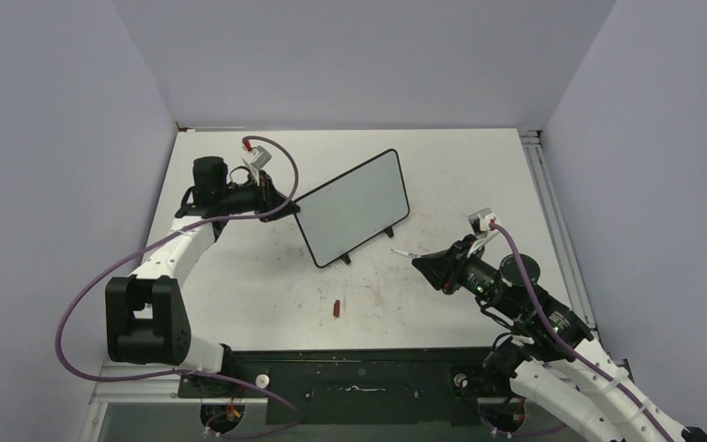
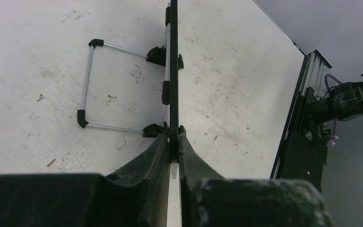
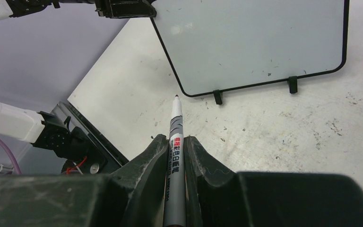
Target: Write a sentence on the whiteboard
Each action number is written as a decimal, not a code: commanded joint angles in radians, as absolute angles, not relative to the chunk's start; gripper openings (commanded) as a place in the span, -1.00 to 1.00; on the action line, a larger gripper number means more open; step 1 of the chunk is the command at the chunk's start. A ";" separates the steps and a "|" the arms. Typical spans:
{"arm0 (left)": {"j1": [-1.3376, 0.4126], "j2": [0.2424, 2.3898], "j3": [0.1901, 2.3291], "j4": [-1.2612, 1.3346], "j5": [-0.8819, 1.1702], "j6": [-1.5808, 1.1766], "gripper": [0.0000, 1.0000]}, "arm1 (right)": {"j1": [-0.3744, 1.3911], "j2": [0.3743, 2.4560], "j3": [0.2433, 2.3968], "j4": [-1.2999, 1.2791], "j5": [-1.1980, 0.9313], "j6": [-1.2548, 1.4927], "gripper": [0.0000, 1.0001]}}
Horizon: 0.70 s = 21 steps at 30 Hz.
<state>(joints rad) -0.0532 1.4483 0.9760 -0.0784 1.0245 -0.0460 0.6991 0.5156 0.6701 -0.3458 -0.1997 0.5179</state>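
Note:
The whiteboard [image 1: 354,207] stands tilted on its two black feet at mid-table, with a thin black frame and a glossy grey-white face. No sentence shows on that face [image 3: 255,42]. My left gripper [image 1: 287,198] is shut on the board's left edge. In the left wrist view that edge [image 2: 173,71] runs straight up from between the closed fingers of the left gripper [image 2: 174,139]. My right gripper [image 1: 421,262] is shut on a grey marker [image 3: 176,123]. The marker's uncapped tip points at the board's lower left corner, a short way off it.
A small red cap [image 1: 336,308] lies on the table in front of the board. A wire stand [image 2: 87,85] juts from the back of the board. A metal rail [image 1: 552,212] runs along the table's right edge. Grey walls close in on three sides.

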 commanded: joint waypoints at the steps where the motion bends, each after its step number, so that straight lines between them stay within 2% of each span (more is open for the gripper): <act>1: -0.066 1.436 0.976 -0.173 1.048 -0.021 -1.00 | 0.694 0.495 0.666 -0.306 -0.210 0.536 -0.89; 4: -0.066 1.443 0.989 -0.198 1.025 -0.014 -0.97 | 0.694 0.488 0.657 -0.303 -0.208 0.537 -0.89; 6: -0.066 1.445 0.996 -0.211 1.010 -0.015 -0.84 | 0.695 0.489 0.650 -0.298 -0.204 0.536 -0.89; 12: -0.066 1.413 0.988 -0.178 0.959 -0.054 -0.42 | 0.695 0.516 0.634 -0.252 -0.209 0.535 -0.89; 17: -0.064 1.367 0.972 -0.136 0.893 -0.102 0.00 | 0.696 0.558 0.618 -0.184 -0.197 0.548 -0.89; 21: -0.064 1.335 0.964 -0.108 0.879 -0.131 0.04 | 0.704 0.607 0.596 -0.057 -0.194 0.577 -0.89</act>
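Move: Between the left fingers is the whiteboard's upper left edge; its middle lies about 15 cm to the right, 5 cm ahead and 8 cm lower. On the table the marker cap sits 11 cm right of the left hand and 19 cm back. From the right hand, which holds the marker, the board's middle is some 20 cm ahead, 16 cm left and 13 cm lower; its right foot is 18 cm ahead, 5 cm left, and the marker cap 19 cm left, 2 cm back. Opening to about half, the left fingers let go of the whiteboard's left edge while that hand eases back and down about 1 cm, its fingers still either side of the edge. The right hand keeps its grip on the marker and, after a short dip, starts forward and left towards the board, about 1.5 cm in all and sinking slightly more than 1 cm, its wrist hardly turning. ##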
